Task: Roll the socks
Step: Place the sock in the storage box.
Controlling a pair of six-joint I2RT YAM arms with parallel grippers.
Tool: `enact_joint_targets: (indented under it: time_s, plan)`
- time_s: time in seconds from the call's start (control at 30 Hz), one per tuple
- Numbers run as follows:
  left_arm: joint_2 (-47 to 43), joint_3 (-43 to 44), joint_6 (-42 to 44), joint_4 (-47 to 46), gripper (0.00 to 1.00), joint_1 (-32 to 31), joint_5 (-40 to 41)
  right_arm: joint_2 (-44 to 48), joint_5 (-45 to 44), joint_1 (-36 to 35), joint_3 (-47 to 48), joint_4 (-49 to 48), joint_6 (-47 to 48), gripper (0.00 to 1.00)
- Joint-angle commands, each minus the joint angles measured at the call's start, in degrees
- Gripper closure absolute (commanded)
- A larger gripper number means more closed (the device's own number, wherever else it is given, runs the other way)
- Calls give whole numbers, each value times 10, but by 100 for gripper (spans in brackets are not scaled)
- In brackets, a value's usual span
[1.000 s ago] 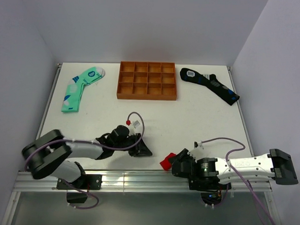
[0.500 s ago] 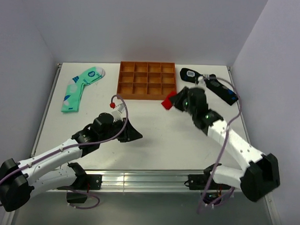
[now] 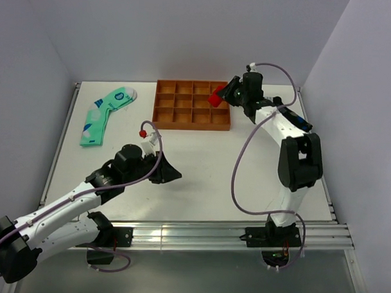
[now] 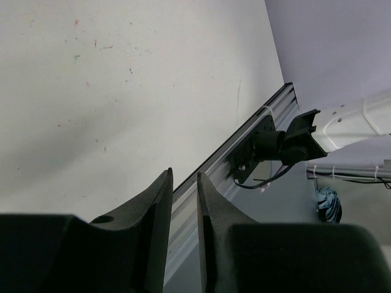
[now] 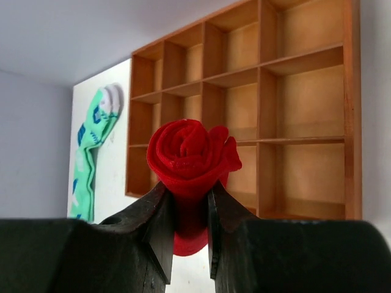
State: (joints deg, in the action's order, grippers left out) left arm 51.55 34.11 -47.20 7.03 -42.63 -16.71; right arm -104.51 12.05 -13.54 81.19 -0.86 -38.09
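Note:
The red sock (image 5: 189,152), rolled into a tight bundle, sits pinched between the fingers of my right gripper (image 5: 188,189). In the top view that gripper (image 3: 221,96) holds the red sock (image 3: 214,98) over the right rear cells of the wooden tray (image 3: 191,126). The mint-green sock (image 3: 105,114) lies flat at the far left and also shows in the right wrist view (image 5: 91,134). The black sock (image 3: 301,124) lies at the far right, mostly hidden behind my right arm. My left gripper (image 3: 174,175) hovers well above mid-table, its jaws (image 4: 184,174) a narrow gap apart with nothing between them.
The tray (image 5: 351,122) has several open square cells, all showing bare wood. The metal rail (image 4: 244,146) runs along the table's near edge, with the right arm's base (image 4: 342,122) on it. Walls close in the table on the left, far and right sides.
My right arm has swung from the near edge up to the far tray, carrying the red sock. My left arm has drawn back from the near edge toward mid-table.

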Motion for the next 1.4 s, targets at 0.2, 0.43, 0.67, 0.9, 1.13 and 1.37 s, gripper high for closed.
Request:
enact_joint_targets:
  time_s: [0.2, 0.43, 0.67, 0.9, 1.13, 1.37]
  plan:
    - [-25, 1, 26, -3, 73, 24, -41, -94, -22, 4, 63, -6, -86, 100]
    - [-20, -3, 28, -14, 73, 41, -69, -114, -51, 7, 69, 53, -124, 100]
    - [-19, -13, 29, -25, 73, 55, -91, -133, -29, 20, 60, 67, -146, 100]
    - [-15, -16, 31, -30, 74, 62, -102, -157, 19, 26, 49, 47, -153, 100]
    - [-8, -23, 27, -40, 74, 65, -111, -170, 53, 26, 29, 22, -167, 100]
    - [0, -21, 26, -46, 74, 67, -119, -168, 34, 27, 16, 50, -190, 100]
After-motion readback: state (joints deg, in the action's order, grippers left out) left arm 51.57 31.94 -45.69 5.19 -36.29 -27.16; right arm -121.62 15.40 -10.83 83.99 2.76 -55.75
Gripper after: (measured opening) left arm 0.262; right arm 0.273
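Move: The right hand already holds the rolled red sock above the storage box, high over its near right-hand compartment, whose middle lies roughly 17 cm below the hand and only about 1 cm ahead and 1 cm left. The box's middle is some 8 cm ahead and 12 cm to the left, and the black sock lies about 20 cm to the right and 6 cm ahead, both well below. From the left hand, that compartment is about 34 cm ahead, 14 cm right and 15 cm down. Keeping its pinch on the rolled red sock, the right hand sinks about 14 cm towards the near right-hand compartment of the storage box, quickly at first with a 2 cm nudge forward, then slowing while it slips a little to the right and back again as it goes on down. All the while the wrist tips the fingers some 25 degrees further downward, with a slight roll and a slight clockwise turn, bringing the sock down between the compartment's walls with the fingers still closed on it. ##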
